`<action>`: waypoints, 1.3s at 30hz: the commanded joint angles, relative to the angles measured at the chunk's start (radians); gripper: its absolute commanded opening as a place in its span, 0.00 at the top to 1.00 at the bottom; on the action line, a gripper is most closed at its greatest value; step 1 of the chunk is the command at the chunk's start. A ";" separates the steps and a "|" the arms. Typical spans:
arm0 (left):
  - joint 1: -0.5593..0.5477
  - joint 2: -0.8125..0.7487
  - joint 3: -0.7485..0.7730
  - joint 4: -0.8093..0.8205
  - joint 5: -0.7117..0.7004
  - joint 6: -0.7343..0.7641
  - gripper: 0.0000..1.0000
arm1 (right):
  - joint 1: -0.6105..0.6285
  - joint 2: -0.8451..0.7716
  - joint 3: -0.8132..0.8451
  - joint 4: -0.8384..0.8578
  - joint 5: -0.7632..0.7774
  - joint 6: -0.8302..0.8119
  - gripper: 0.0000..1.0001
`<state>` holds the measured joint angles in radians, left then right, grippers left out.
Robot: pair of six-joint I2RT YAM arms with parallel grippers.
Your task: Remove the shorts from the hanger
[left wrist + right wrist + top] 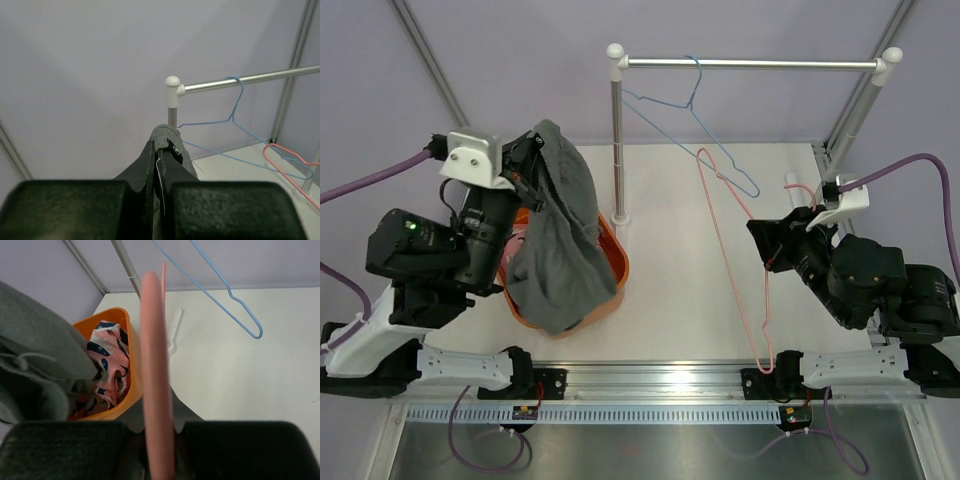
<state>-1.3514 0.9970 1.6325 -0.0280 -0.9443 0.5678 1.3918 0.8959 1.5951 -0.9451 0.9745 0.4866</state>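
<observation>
The grey shorts (560, 235) hang free from my left gripper (532, 152), which is shut on their top edge (165, 137) above the orange basket (617, 262). The pink hanger (732, 260) is bare and off the shorts. My right gripper (772, 258) is shut on its wire, which runs up the middle of the right wrist view (156, 385). In that view the shorts (35, 365) fill the left side, next to the basket (120, 325).
A blue hanger (692, 105) hangs on the metal rail (750, 64) at the back; it also shows in the left wrist view (235, 117) and the right wrist view (225, 290). The rail's post (616, 140) stands just right of the basket. Patterned pink clothing (107, 367) lies in the basket.
</observation>
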 commanded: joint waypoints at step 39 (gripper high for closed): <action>1.213 -0.241 -0.775 -0.460 0.918 -1.364 0.01 | -0.007 -0.129 0.048 -0.094 -0.126 0.000 1.00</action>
<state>-0.1417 0.7967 0.7544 -0.5560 -0.0814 -0.7921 1.3914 0.8047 1.6096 -1.1416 0.8558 0.5522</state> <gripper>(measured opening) 0.973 0.110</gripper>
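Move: The grey shorts already hang from the shut left gripper, high up. The orange basket's middle lies about 10 cm ahead of this hand, 7 cm to its left and roughly 52 cm below, with the pink-patterned garment in it. The rack's left post is some 23 cm ahead and 6 cm right, the blue hanger 22 cm ahead and 22 cm right. From the right hand, holding the pink hanger, the basket is about 13 cm ahead and 39 cm left. Swing the left gripper with the shorts forward and left over the basket, then plunge, some 40 cm down overall, tipping the fingers steeply downward and easing back a little near the bottom. Open it wide low over the basket to let go of the shorts, then start to rise. Keep the right gripper shut on the pink hanger as it drifts slightly right and back. ##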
